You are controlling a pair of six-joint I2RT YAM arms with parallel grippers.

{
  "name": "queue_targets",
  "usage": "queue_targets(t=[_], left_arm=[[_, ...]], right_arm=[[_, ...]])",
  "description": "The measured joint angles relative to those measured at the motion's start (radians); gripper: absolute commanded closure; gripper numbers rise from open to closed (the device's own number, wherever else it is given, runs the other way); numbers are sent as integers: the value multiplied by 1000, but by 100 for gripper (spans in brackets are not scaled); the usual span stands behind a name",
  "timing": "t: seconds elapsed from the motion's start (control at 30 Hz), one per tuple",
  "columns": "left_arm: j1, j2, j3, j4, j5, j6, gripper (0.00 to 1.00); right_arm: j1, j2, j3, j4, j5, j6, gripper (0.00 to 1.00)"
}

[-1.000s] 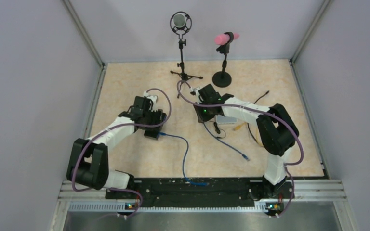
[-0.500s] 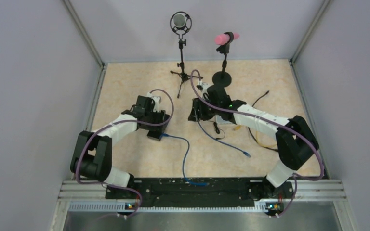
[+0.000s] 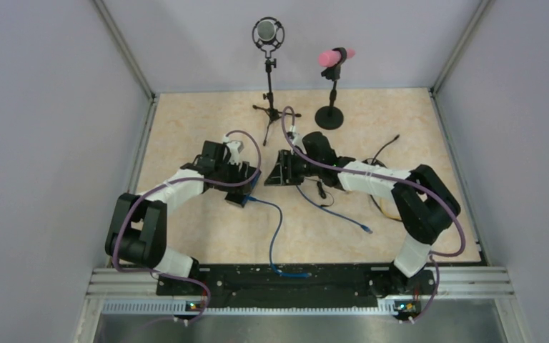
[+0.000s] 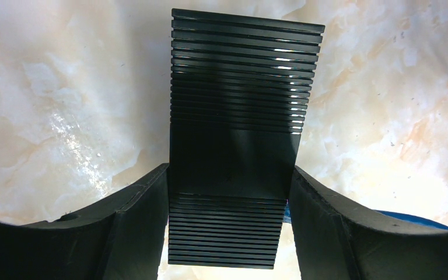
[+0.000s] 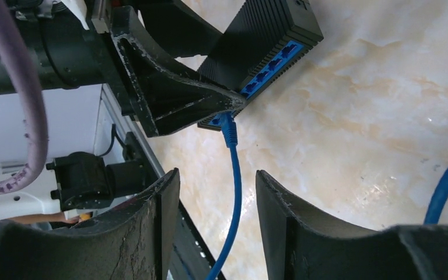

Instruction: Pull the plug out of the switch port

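The black ribbed switch [image 4: 239, 105] is clamped between my left gripper [image 4: 228, 172], which is shut on it and holds it just above the marble table. In the right wrist view the switch [image 5: 262, 35] shows a row of blue ports [image 5: 271, 61], and the blue plug [image 5: 228, 131] sits in one port at its lower end. Its blue cable [image 5: 233, 192] runs down between the fingers of my right gripper [image 5: 217, 175], which is open and touches nothing. From above, the right gripper [image 3: 273, 175] is just right of the switch [image 3: 240, 197] and the left gripper [image 3: 244, 180].
A microphone on a tripod [image 3: 267, 34] and a pink-tipped stand [image 3: 335, 56] are at the back. A loose dark cable with a blue plug [image 3: 364, 231] and yellow wiring [image 3: 386, 209] lie under the right arm. A black rail [image 3: 279, 275] runs along the near edge.
My right arm has swung left toward the switch and its jaws have opened. The left arm has carried the switch slightly to the right, still gripping it.
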Motion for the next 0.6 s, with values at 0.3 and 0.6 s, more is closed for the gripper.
queue_targets(t=[0.3, 0.6], left_arm=[[0, 0, 0, 36, 47, -21, 100], [0, 0, 0, 58, 82, -41, 100]], right_arm=[[27, 73, -4, 68, -15, 55, 49], [42, 173, -4, 127, -43, 107, 52]])
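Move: About 6 cm left of the open right hand and 7 cm below it, some 1 cm nearer the base, sits the plug still in the switch port. The middle of the switch is roughly 8 cm left, 3 cm ahead and 8 cm down. The loose blue cable lies on the table, its middle some 18 cm to the right, 3 cm back and 11 cm below. From the left hand, which grips the switch, the plug is about 3 cm right, 3 cm back and 1 cm lower. Sinking about 5 cm, the right hand also works some 2.5 cm left towards the plug, fingers staying half open and still short of the plug. The left hand keeps its pinch on the switch and brings it to meet the right, about 1.5 cm right and 1 cm up, rolling its left side down slightly. ##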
